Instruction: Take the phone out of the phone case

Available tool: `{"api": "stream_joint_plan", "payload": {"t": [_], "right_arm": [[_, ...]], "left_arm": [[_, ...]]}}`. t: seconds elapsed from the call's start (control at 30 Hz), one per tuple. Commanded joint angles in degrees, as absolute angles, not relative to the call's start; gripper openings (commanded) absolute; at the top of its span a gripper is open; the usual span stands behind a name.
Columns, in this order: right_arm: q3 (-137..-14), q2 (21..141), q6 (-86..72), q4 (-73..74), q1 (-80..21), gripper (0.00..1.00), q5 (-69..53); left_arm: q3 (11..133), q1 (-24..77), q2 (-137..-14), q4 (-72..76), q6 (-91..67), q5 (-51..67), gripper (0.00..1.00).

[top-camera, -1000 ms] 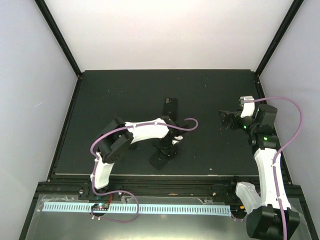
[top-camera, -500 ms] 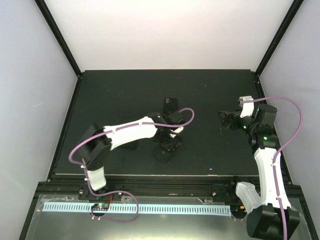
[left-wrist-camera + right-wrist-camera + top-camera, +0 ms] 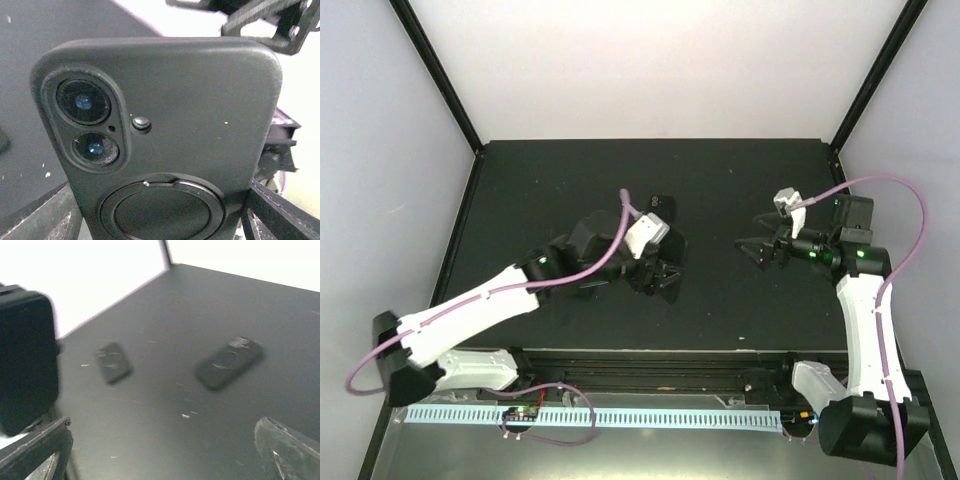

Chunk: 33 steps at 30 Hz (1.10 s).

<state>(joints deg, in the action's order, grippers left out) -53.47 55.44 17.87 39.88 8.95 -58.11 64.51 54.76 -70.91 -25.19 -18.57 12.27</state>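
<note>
A black phone case (image 3: 200, 110) fills the left wrist view, back side toward the camera, with a round ring low on it. The phone's two camera lenses (image 3: 85, 102) show through the cut-out, so the phone sits inside the case. My left gripper (image 3: 162, 222) is shut on the case's lower end, one finger (image 3: 47, 215) on each side. From above, this gripper (image 3: 658, 268) holds the case over the middle of the black mat. My right gripper (image 3: 752, 250) hangs open to the right, pointing at it. In its own view the right gripper (image 3: 160, 455) holds nothing and the case (image 3: 25, 365) is a blurred slab at the left.
A small dark flat object (image 3: 660, 203) lies on the mat (image 3: 550, 180) just behind the left gripper. The right wrist view shows two dark flat objects on the mat, a short one (image 3: 114, 361) and a longer one (image 3: 229, 362). White walls enclose the table.
The left arm has stretched out and carried the case from near the mat's front edge toward the middle. The right gripper has swung left toward it, still open.
</note>
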Motion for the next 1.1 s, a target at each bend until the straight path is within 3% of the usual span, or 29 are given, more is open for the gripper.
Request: {"api": "stream_joint_plan", "payload": {"t": [0.0, 0.17, 0.3, 0.63, 1.07], "right_arm": [[-61.4, 58.1, 44.0, 68.4, 3.9, 1.0, -77.2], [-60.1, 56.8, 44.8, 69.6, -3.8, 1.0, -80.6], [-55.5, 52.6, 23.6, 50.9, -10.8, 1.0, -72.7], [-57.3, 54.1, 5.0, 33.2, -26.7, 1.0, -66.0], [-59.6, 57.4, -2.1, 26.7, -30.8, 1.0, -70.7]], "left_arm": [[59.0, 54.4, -59.8, -9.7, -18.6, 15.3, 0.44], [50.2, 54.3, -50.1, 3.9, -19.1, 17.0, 0.46], [48.7, 54.4, -48.7, 8.3, -21.7, 18.9, 0.45], [47.2, 54.4, -50.4, 17.2, -27.6, 29.0, 0.41], [46.3, 54.4, -51.5, 19.1, -29.1, 29.6, 0.36]]}}
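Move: The left gripper already holds the cased phone across its long sides, the phone's middle about at its hand point. From the open right gripper that phone is some 18 cm to the left and 7 cm back, at about its height. A second phone lies on the table 26 cm below both hands, about 21 cm ahead of the left and straight out from it; a third is on the table 24 cm left of the left hand and 4 cm farther out. Up about 12 cm and back towards the robot, the left hand lifts the cased phone, keeping its grip and tipping its fingers some 35 degrees up to point level to the right. The right hand sweeps back and left, then on left and slightly up, about 20 cm in all, swinging some 40 degrees counter-clockwise to face the phone's screen, fingers still wide open, stopping just short of it. ##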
